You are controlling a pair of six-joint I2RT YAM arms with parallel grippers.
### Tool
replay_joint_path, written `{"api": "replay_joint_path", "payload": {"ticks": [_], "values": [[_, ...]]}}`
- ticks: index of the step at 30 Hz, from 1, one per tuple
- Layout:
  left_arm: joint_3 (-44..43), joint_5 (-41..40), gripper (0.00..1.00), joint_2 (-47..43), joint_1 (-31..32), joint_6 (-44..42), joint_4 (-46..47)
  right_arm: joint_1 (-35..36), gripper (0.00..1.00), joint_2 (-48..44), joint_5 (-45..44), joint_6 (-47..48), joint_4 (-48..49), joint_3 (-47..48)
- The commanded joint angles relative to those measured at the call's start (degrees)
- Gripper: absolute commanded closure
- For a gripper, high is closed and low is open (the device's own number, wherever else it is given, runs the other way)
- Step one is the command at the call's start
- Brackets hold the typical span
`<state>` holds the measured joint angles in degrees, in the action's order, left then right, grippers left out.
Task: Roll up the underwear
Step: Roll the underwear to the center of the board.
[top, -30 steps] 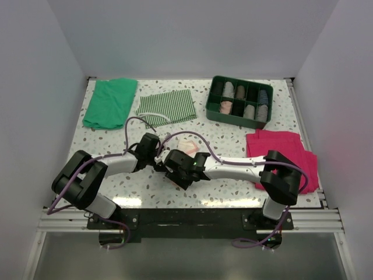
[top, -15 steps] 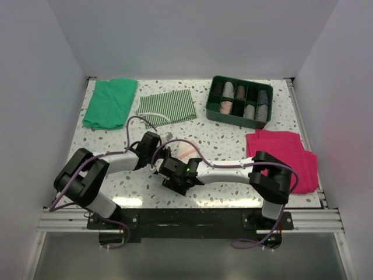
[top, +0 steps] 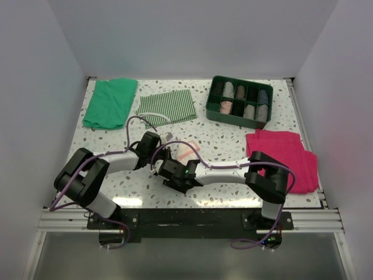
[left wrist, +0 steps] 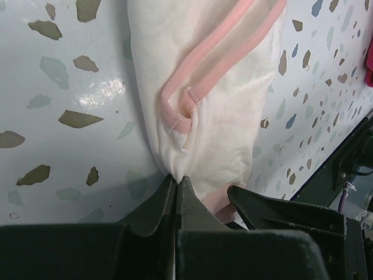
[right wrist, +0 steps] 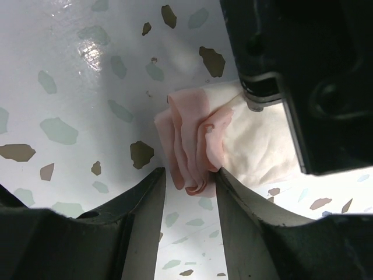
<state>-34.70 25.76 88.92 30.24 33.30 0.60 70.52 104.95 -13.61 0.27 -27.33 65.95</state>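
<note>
The underwear [top: 186, 148] is a pale pink bundle with darker pink edging, lying on the speckled table between both arms. In the left wrist view its cream body [left wrist: 215, 105] runs away from my left gripper [left wrist: 176, 177], which is shut on a pinch of its near edge. My left gripper [top: 166, 153] and my right gripper [top: 175, 160] meet at the bundle. In the right wrist view the bundle's folded pink end [right wrist: 189, 149] sits between the still-open tips of my right gripper [right wrist: 190, 170]. The left gripper's black body [right wrist: 303, 76] hides part of the cloth.
A green compartment tray [top: 236, 119] holding several rolled items stands at the back right. A green cloth [top: 109, 102] and a green-and-white striped cloth [top: 166, 107] lie at the back left. A magenta cloth [top: 282, 153] lies at the right, partly under the right arm.
My right arm has lowered and turned a little, its gripper still against the left one at the underwear. Its jaws widened briefly, then began to narrow around the folded end. No less of the cloth shows from above.
</note>
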Motion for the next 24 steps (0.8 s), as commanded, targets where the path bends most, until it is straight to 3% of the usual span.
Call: {"api": "replay_joint_path", "payload": {"ticks": [1, 7, 16, 24], "values": [[0.68, -5.19, 1.0, 3.1, -0.44, -3.68, -6.22, 0.05, 0.58, 1.22, -0.46, 0.96, 0.88, -2.23], [0.6, -5.37, 1.0, 2.83, -0.71, -3.77, -6.31, 0.14, 0.66, 3.16, -2.12, 0.26, 1.67, -3.02], [0.42, -5.89, 1.0, 2.22, -1.06, -3.68, -6.84, 0.06, 0.88, 4.04, -1.86, -1.4, 2.99, -3.11], [-0.19, -8.0, 1.0, -0.59, -1.67, -2.98, -8.24, 0.05, 0.95, 1.84, 2.88, -3.87, 4.92, -3.2]]}}
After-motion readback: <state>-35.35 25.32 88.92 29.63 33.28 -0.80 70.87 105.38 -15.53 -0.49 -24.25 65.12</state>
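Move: The underwear's folded pink end sits right at the right fingertips, less than 1 cm ahead and 1 cm below. From there the fold held by the left fingers is about 5 cm ahead and 1 cm left, the loose cloth some 7 cm ahead and 5 cm right, and the striped cloth about 24 cm straight ahead. From the left hand, the pink end is roughly 5 cm back and 1 cm right. The right fingers close and pinch the underwear's pink end, easing under 1 cm forward-left; the left keeps its pinch. ##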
